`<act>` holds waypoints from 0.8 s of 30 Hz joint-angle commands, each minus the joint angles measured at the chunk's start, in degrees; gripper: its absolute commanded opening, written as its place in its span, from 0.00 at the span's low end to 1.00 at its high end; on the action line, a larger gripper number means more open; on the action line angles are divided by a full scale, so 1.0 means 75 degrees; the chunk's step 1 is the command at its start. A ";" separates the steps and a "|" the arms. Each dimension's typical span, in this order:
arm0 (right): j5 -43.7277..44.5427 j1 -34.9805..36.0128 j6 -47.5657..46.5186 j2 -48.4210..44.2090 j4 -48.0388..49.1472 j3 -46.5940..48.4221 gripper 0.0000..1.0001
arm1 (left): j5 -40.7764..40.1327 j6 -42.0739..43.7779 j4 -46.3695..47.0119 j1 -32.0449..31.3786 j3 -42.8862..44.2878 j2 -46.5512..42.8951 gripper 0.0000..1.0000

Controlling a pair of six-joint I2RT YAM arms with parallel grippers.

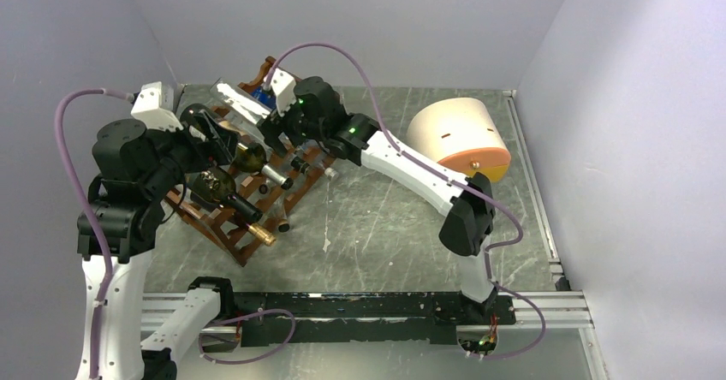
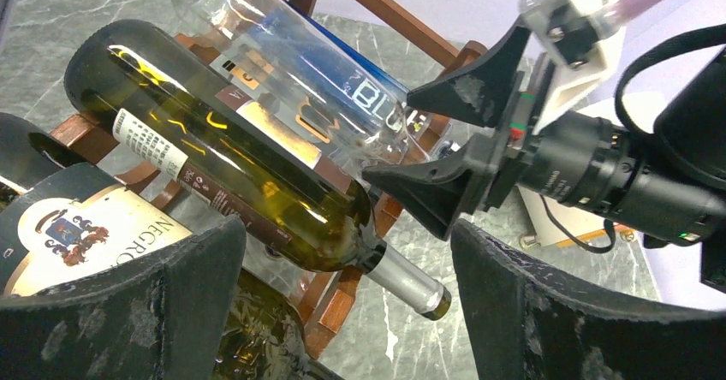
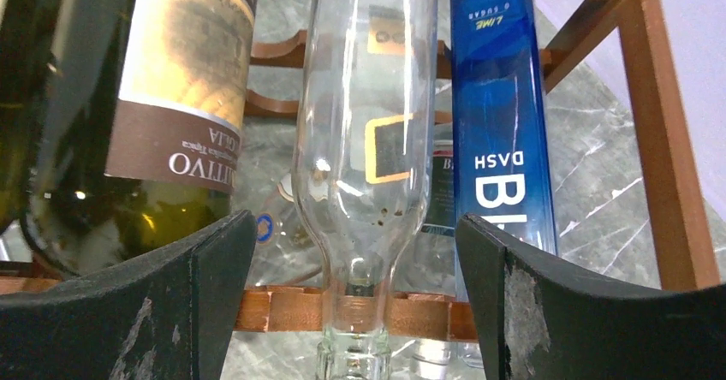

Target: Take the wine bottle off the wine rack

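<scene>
The reddish-brown wine rack [image 1: 241,241] stands at the left of the table with several bottles lying on it. My right gripper [image 1: 270,127] is at its top tier, open. Its black fingers [image 3: 205,303] straddle the neck of a clear glass wine bottle [image 3: 364,140] with gaps on both sides. A blue bottle [image 3: 501,123] lies right of it and a dark green labelled one [image 3: 184,80] left. My left gripper [image 2: 342,234] hangs open beside the rack's left side, over the green bottle [image 2: 240,175] and touching nothing. In the left wrist view the right gripper [image 2: 389,136] sits at the clear bottle [image 2: 282,63].
A cream-and-orange drum-shaped box [image 1: 458,136] lies at the back right. Grey walls close in the table on the left, back and right. A black rail [image 1: 342,307] with the arm bases runs along the near edge.
</scene>
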 commanded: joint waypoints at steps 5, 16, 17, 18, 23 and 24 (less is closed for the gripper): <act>0.0396 0.0118 -0.0588 0.0389 -0.0117 0.0423 0.91 | 0.0180 -0.0039 -0.0137 0.0074 -0.0002 -0.0106 0.93; 0.0315 0.0119 -0.1082 0.1395 -0.0492 0.1484 0.91 | 0.0155 -0.0039 -0.0241 0.0078 0.0026 -0.0146 0.93; 0.0315 0.0120 -0.1102 0.1475 -0.0530 0.1597 0.91 | 0.0158 -0.0039 -0.0245 0.0077 0.0025 -0.0147 0.93; 0.0311 0.0126 -0.1123 0.1542 -0.0547 0.1682 0.91 | 0.0158 -0.0039 -0.0259 0.0077 0.0025 -0.0141 0.93; 0.0284 0.0120 -0.1262 0.1843 -0.0584 0.1992 0.92 | 0.0184 -0.0039 -0.0255 0.0071 0.0024 -0.0129 0.93; 0.0243 0.0119 -0.1294 0.1904 -0.0613 0.2033 0.92 | 0.0183 -0.0039 -0.0254 0.0077 0.0019 -0.0135 0.93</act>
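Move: The clear glass bottle is just beyond my open right fingers, its middle about 5 cm ahead, 6 cm to the left and 5 cm below my hand point. The dark wine bottle beside it lies about 3 cm back and 9 cm left, at a similar height; the blue box is some 7 cm ahead, 1 cm left and 9 cm down. From my left hand, the clear bottle is roughly 12 cm ahead, 2 cm right and 12 cm lower. I dip my right hand a little, then ease it left and forward along the clear bottle, about 5 cm from the shoulder up towards its base, still sinking to some 2.5 cm lower in all. My fingers stay wide open on either side of the glass while the wrist tips up and rolls slightly, about 5 degrees each. ##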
